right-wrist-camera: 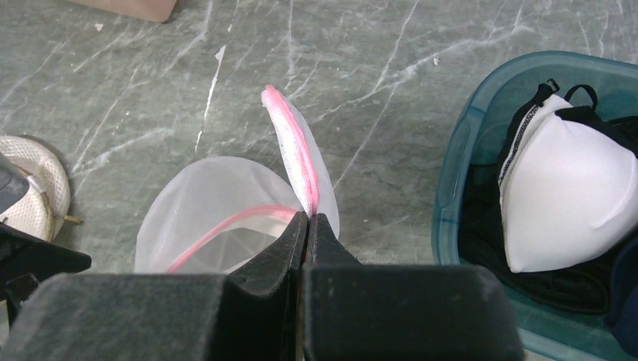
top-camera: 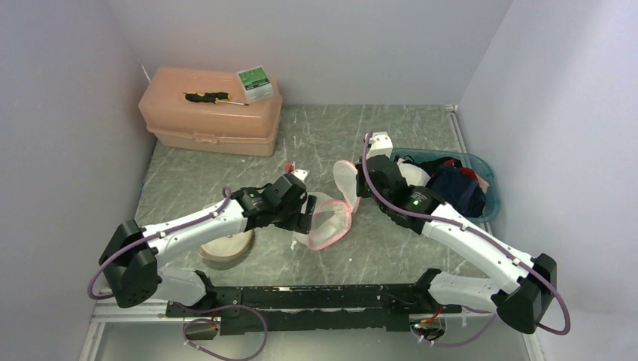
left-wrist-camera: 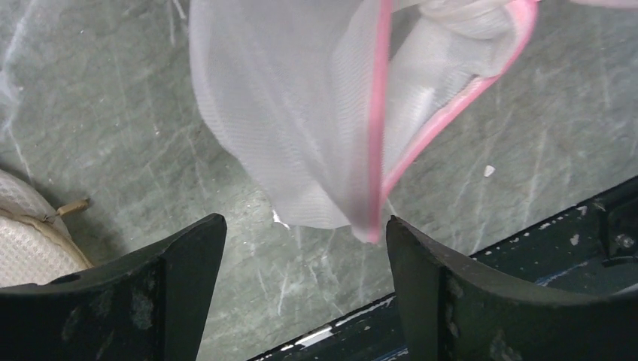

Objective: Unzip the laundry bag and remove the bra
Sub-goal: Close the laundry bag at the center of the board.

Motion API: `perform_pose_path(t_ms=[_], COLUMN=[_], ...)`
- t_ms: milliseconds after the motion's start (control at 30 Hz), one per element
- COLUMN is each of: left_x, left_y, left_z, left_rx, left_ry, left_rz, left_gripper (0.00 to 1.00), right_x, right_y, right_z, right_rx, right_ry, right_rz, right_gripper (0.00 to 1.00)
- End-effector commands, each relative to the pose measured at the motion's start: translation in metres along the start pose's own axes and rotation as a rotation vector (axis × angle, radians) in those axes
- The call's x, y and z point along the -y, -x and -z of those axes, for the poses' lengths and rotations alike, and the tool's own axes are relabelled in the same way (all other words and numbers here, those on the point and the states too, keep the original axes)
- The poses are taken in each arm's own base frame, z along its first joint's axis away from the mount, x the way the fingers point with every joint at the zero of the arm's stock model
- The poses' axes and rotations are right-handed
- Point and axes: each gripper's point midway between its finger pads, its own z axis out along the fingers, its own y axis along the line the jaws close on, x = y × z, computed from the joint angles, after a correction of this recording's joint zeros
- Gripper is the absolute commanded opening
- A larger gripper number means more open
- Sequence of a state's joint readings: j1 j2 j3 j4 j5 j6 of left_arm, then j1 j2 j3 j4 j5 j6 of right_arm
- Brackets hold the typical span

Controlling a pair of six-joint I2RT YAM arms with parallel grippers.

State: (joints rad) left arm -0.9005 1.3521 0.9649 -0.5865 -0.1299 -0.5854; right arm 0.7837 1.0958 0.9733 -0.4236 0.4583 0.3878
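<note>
The laundry bag (top-camera: 331, 222) is white mesh with a pink zipper edge and hangs open above the table. My right gripper (right-wrist-camera: 307, 218) is shut on that pink edge (right-wrist-camera: 290, 143) and holds the bag (right-wrist-camera: 218, 203) up. In the top view the right gripper (top-camera: 356, 200) is at the bag's right side. My left gripper (left-wrist-camera: 305, 222) is open just below the bag's (left-wrist-camera: 301, 113) lower tip, with nothing between its fingers (left-wrist-camera: 173, 278). A round cream mesh bag lies on the table under the left arm. It also shows in both wrist views.
A teal basket (top-camera: 485, 165) of dark clothes stands at the right, with a white padded cup (right-wrist-camera: 557, 203) in it. A peach toolbox (top-camera: 211, 120) at the back left carries a screwdriver (top-camera: 207, 98) and a small green box (top-camera: 254, 83). A black rail (top-camera: 301, 297) runs along the near edge.
</note>
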Motion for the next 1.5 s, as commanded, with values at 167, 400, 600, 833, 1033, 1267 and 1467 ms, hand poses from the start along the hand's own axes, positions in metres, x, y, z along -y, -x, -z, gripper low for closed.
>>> perform_pose_path(t_ms=[167, 400, 600, 833, 1033, 1267, 1467], left_x=[0.036, 0.026, 0.020, 0.047, 0.059, 0.034, 0.029], left_y=[0.013, -0.005, -0.005, 0.053, 0.108, 0.091, 0.074], left_z=[0.012, -0.010, -0.018, 0.051, 0.105, 0.054, 0.029], left_rx=[0.068, -0.017, -0.046, 0.146, 0.211, 0.035, -0.024], left_ry=[-0.001, 0.118, 0.188, 0.042, -0.342, -0.518, -0.521], left_rz=[-0.050, -0.092, -0.103, -0.020, 0.283, 0.582, 0.603], left_gripper=[0.81, 0.61, 0.20, 0.03, 0.03, 0.03, 0.03], right_x=[-0.003, -0.002, -0.003, -0.001, -0.009, 0.002, 0.012], right_y=[0.018, 0.021, 0.036, 0.100, 0.110, 0.060, 0.065], right_z=[0.008, 0.015, 0.032, 0.085, 0.103, 0.079, 0.086], right_rx=[0.031, 0.031, 0.057, 0.226, 0.295, 0.197, 0.211], right_ry=[0.020, 0.028, 0.055, 0.135, 0.234, 0.177, 0.127], right_rz=[-0.048, -0.056, -0.074, -0.056, -0.015, 0.011, 0.009], right_gripper=[0.00, 0.00, 0.00, 0.00, 0.00, 0.00, 0.00])
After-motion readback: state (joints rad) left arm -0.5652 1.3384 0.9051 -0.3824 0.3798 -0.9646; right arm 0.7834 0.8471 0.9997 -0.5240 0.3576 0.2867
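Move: The left end of the laundry bag's pink rim hangs just between the left hand's open fingers, about 2 cm right, 1 cm back and 3 cm below; the bag's lid lies some 8 cm right and 6 cm ahead, the round bag about 18 cm left and 3 cm back. From the right hand, already pinching the lid's edge, that rim end is roughly 11 cm left, 4 cm back and 10 cm lower; the basket is about 19 cm right and 6 cm ahead. The bag's rim is taken by its left end: the left hand eases a little right and back, sinks about 3 cm and shuts on the rim. Then both hands swing up fast together, left nearly 20 cm and right some 15 cm, and come part-way down again, the left tilting its left side down about 30 degrees and going forward while the right, still pinching the lid, draws back 4 cm. ##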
